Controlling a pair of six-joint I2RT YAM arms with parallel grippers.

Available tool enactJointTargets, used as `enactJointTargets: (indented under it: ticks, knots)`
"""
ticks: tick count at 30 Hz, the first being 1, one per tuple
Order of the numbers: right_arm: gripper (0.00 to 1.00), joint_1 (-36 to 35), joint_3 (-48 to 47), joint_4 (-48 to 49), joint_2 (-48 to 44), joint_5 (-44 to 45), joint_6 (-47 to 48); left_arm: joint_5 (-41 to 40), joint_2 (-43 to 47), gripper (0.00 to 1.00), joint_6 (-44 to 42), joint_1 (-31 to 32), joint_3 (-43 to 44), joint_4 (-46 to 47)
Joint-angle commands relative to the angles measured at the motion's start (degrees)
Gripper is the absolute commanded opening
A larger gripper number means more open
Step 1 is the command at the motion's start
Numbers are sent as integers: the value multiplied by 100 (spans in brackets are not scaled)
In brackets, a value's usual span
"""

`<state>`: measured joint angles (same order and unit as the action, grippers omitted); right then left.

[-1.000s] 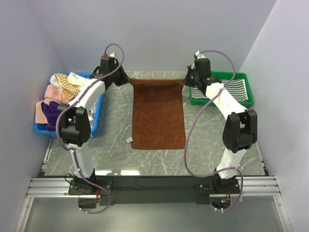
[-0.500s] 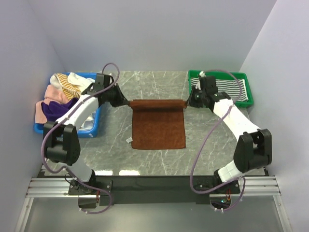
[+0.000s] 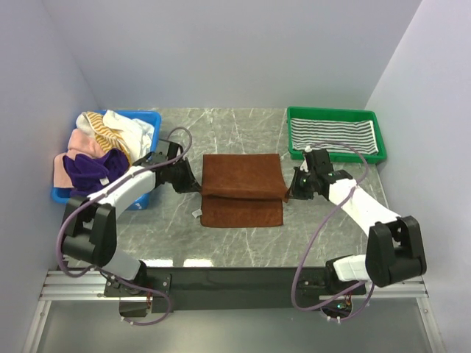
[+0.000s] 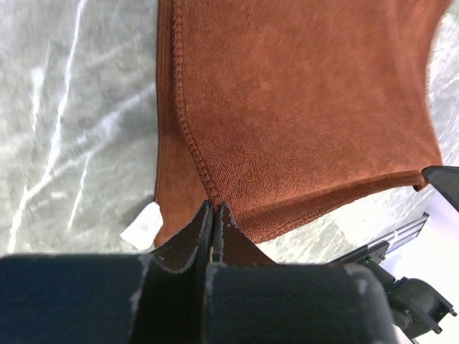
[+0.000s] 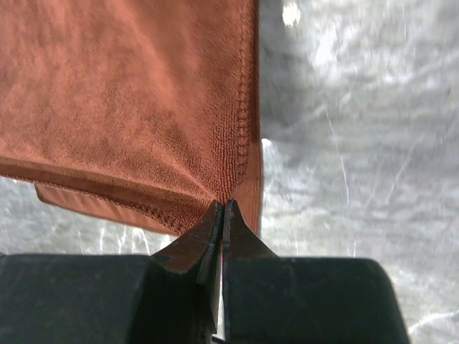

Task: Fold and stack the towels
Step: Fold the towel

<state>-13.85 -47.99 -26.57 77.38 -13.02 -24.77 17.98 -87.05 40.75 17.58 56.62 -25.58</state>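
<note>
A plain brown towel (image 3: 243, 187) lies in the middle of the marble table, its far half doubled over toward the near edge. My left gripper (image 3: 199, 188) is shut on the left corner of the upper layer (image 4: 213, 192). My right gripper (image 3: 288, 193) is shut on the right corner (image 5: 228, 193). The lower layer's near edge (image 3: 243, 217) still shows beyond the upper one, with a white label (image 4: 142, 226) at its left corner. A grey-white striped towel (image 3: 333, 135) lies flat in the green tray. Mixed-colour towels (image 3: 99, 143) are heaped in the blue bin.
The green tray (image 3: 378, 129) stands at the back right, the blue bin (image 3: 140, 197) at the left against the side wall. Both forearms reach low over the table on either side of the brown towel. Walls close in on three sides.
Both grippers have carried the towel's far edge from the back of the table toward the near side, doubling the cloth over itself. The arms have come down lower.
</note>
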Motion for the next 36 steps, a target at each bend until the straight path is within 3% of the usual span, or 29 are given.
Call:
enactJointTargets:
  ticks: [1, 17, 36]
  knots:
    - [0, -22, 236, 117, -460, 80, -27, -268, 451, 1, 82, 43, -229, 159]
    - [0, -206, 940, 90, -936, -78, -265, -444, 1198, 1, 187, 193, -1197, 203]
    - [0, -303, 1450, 248, -259, 317, -467, -576, 786, 1, 398, 571, -2225, 765]
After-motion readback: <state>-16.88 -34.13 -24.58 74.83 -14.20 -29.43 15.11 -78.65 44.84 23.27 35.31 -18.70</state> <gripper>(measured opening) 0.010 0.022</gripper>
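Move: The brown towel's near-left corner, over which the left gripper's held corner is to be laid, lies about 10 cm back of the left hand and 8 cm below; its white tag is 6 cm back and 1 cm left. From the right hand, the near-right corner is roughly 8 cm back, 1 cm left and 7 cm down, while the green bin's middle sits some 18 cm ahead and 15 cm right. Keep both grippers shut on the towel's lifted corners and draw them back together towards its near edge, almost level for the first 2 or 3 cm, then sinking as they go: about 9 cm back and 7 down on the left, slightly less on the right. Let the fingers tip further down and inward towards the base, some 5 to 10 degrees. ##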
